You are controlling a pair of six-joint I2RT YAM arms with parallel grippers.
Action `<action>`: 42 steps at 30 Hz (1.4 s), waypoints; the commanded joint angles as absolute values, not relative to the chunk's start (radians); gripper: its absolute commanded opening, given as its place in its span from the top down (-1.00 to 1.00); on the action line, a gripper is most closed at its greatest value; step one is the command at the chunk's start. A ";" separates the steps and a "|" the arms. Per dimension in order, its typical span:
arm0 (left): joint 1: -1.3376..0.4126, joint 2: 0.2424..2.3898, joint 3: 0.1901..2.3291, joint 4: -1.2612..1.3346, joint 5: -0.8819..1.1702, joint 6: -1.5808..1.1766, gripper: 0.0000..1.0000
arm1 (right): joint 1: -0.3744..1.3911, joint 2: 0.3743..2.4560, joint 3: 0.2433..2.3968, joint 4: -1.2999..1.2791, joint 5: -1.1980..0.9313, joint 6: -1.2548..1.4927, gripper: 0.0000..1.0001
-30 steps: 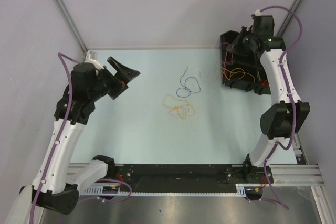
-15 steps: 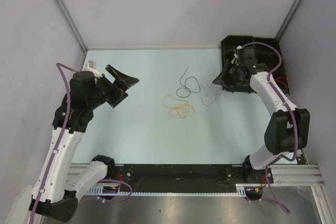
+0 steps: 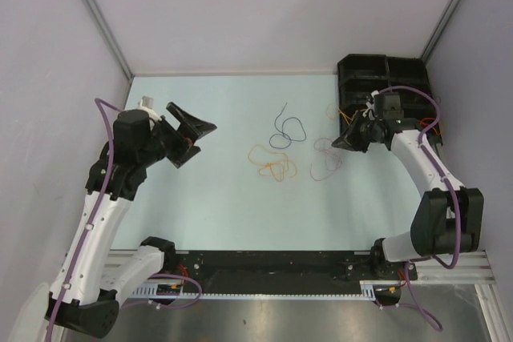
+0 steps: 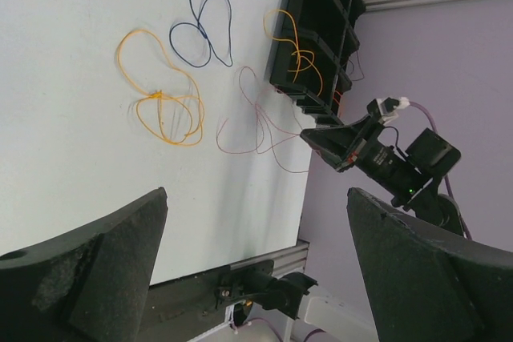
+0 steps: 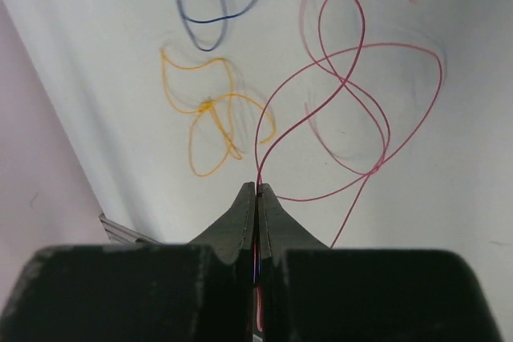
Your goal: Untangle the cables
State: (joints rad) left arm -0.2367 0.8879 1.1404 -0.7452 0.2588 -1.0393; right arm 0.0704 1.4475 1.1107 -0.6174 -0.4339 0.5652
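My right gripper (image 3: pixel 337 143) (image 5: pixel 256 187) is shut on one end of a curly red cable (image 3: pixel 327 162) (image 5: pixel 353 94), whose loops trail on the table just left of the black bin (image 3: pixel 385 78). A yellow-orange cable (image 3: pixel 272 164) (image 5: pixel 212 118) and a dark blue cable (image 3: pixel 287 130) (image 5: pixel 216 6) lie apart on the table's middle. More orange and red cables (image 3: pixel 354 110) hang in the bin. My left gripper (image 3: pixel 189 129) (image 4: pixel 256 198) is open and empty, raised at the left. The left wrist view also shows the red cable (image 4: pixel 256 126), the yellow-orange cable (image 4: pixel 164 102), the dark blue cable (image 4: pixel 200 34) and the bin (image 4: pixel 317 30).
The bin has several compartments and stands at the back right corner against the wall. Grey walls close the table at back and sides. The black rail (image 3: pixel 272 262) with the arm bases runs along the near edge.
My right gripper has come out of the bin, leftward and nearer over the table, drawing the red cable out with it. My left arm has shifted slightly.
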 commanded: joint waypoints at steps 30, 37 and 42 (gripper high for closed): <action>-0.230 0.968 1.253 -0.745 0.284 -0.936 -0.95 | -0.120 1.621 1.858 -0.354 -0.454 0.563 1.00; -0.230 1.020 1.342 -0.769 0.256 -0.877 -0.96 | -0.173 1.727 1.934 -0.334 -0.449 0.561 1.00; -0.229 1.029 1.355 -0.753 0.239 -0.894 -0.96 | -0.207 1.828 2.023 -0.340 -0.445 0.572 1.00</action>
State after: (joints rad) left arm -0.2367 1.0252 1.3182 -0.7689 0.2573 -0.9073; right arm -0.1860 1.7660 1.9228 -0.3782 -0.4564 0.5823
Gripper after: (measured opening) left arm 0.976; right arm 0.010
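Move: Ahead and to the right of the right hand, which already holds the pink cable, sits the black tray, its middle about 17 cm forward, 15 cm right and 12 cm lower. The stowed orange cable lies in its near left part, some 11 cm ahead and 8 cm right of the hand. On the table, the blue cable is 8 cm ahead and 14 cm left, the loose orange cable 17 cm left and 2 cm back. From the left hand the tray is roughly 24 cm forward, 50 cm right. Lifting the still-pinched pink cable, the right hand first rises steeply by some 25 cm while its fingers tip up about 40 degrees to near level, then carries on forward and right over the tray, ending about 19 cm farther out and 12 cm to the right, turned slightly clockwise. The fingers stay shut. Late on, the open, empty left hand drifts a few centimetres up and forward. ##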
